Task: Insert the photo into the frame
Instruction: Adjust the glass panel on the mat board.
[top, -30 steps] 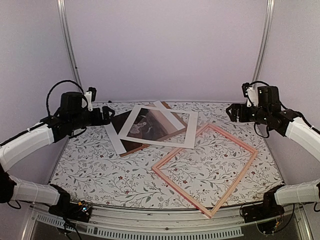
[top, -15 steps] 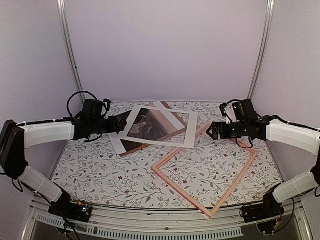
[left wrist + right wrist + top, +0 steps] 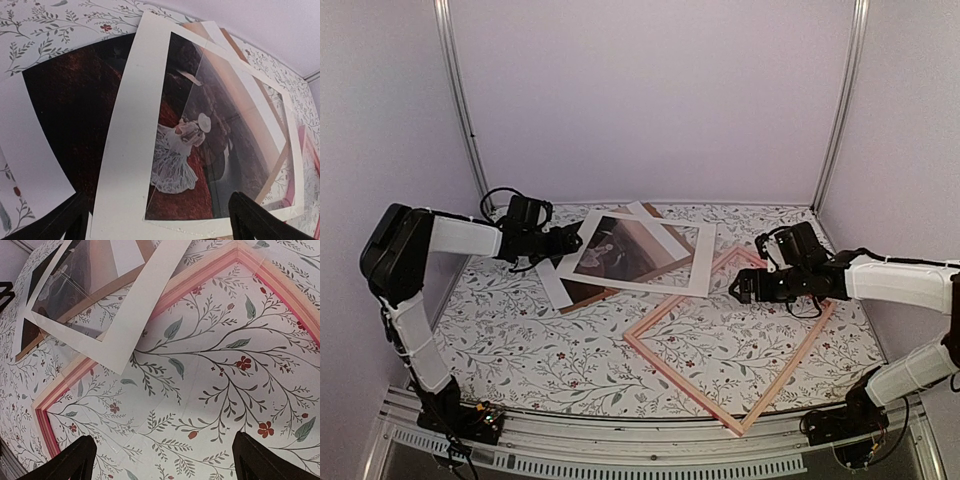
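Note:
The dark photo point(image 3: 605, 258) with a pale figure point(image 3: 177, 165) lies at the back of the table, partly under a white mat board point(image 3: 650, 255). The pink frame point(image 3: 665, 363) lies flat in the middle-right, one side under the mat's corner. My left gripper point(image 3: 565, 243) is open at the photo's left edge, just above the mat and photo point(image 3: 75, 100). My right gripper point(image 3: 740, 288) is open, low over the frame's far part point(image 3: 200, 277), with the tabletop inside the frame between its fingertips.
A brown backing board point(image 3: 655, 265) lies under the mat at the back. A clear sheet point(image 3: 240, 125) lies over the photo. A second white strip point(image 3: 552, 285) sticks out at the photo's left. The table is covered by a floral cloth point(image 3: 500, 340); walls stand close on three sides.
Both arms have come down and inward: the left gripper reached the photo's left edge, the right gripper lowered over the frame's far part. Photo, mat and frame have not moved.

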Tool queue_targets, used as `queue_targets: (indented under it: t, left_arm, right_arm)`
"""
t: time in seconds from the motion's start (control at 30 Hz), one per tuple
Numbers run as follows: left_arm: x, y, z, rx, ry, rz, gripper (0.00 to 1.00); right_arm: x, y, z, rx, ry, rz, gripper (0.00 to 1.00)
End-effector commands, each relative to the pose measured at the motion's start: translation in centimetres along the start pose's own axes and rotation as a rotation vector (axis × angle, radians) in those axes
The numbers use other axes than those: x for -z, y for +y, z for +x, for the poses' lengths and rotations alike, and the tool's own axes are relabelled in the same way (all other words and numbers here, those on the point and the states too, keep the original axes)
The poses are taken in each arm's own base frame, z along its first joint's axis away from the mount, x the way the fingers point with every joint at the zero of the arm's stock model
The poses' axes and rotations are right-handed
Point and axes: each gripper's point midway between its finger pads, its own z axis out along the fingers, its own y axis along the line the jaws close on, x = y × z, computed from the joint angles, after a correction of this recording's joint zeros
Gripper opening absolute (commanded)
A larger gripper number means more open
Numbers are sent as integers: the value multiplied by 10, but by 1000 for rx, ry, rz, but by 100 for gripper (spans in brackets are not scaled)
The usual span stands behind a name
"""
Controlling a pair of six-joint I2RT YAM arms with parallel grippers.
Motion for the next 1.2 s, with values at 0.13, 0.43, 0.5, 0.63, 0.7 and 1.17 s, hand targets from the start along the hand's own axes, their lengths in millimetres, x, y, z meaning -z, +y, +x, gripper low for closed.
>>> queue_targets:
  t: [0.13, 0.43, 0.5, 0.63, 0.7, 1.17]
  left_arm:
    - [-45, 10, -22, 78, 5, 107, 100]
    - [-57, 38, -7, 116, 44, 21, 100]
    - [-57, 45, 5, 127, 67, -8, 100]
    - [-49, 59, 27, 150, 95, -59, 100]
    - [-42, 68, 37, 159, 97, -87, 99]
    - [7, 107, 64, 204, 54, -189, 100]
  right_arm:
    - [-7, 13, 8, -21, 14, -44, 99]
    - [-10, 14, 9, -16, 24, -39, 99]
    - [-10, 12, 7, -12, 26, -25, 99]
    - [-10, 5, -2, -1, 14, 35, 99]
    - [-9, 2, -9, 3, -4, 69, 99]
    - [-50, 17, -133, 120, -132, 107, 99]
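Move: The mat board lies flat about 6 cm below the left gripper, its middle 10 cm to the right and 4 cm ahead. The photo beneath it has its middle 5 cm right and 3 cm ahead; the glass panel on top sits some 18 cm right and 2 cm ahead. From the right gripper the mat board's middle is roughly 15 cm ahead, 19 cm left and 7 cm down, the frame's middle about 5 cm back and straight below. Lower the open left gripper about 5 cm while reaching a little forward onto the mat board's left strip, then drag the strip back and to the left, turning counter-clockwise as you go. Let the open right gripper dip slightly over the frame, then swing up and forward about 9 cm, slightly left, towards the mat board's right side. ##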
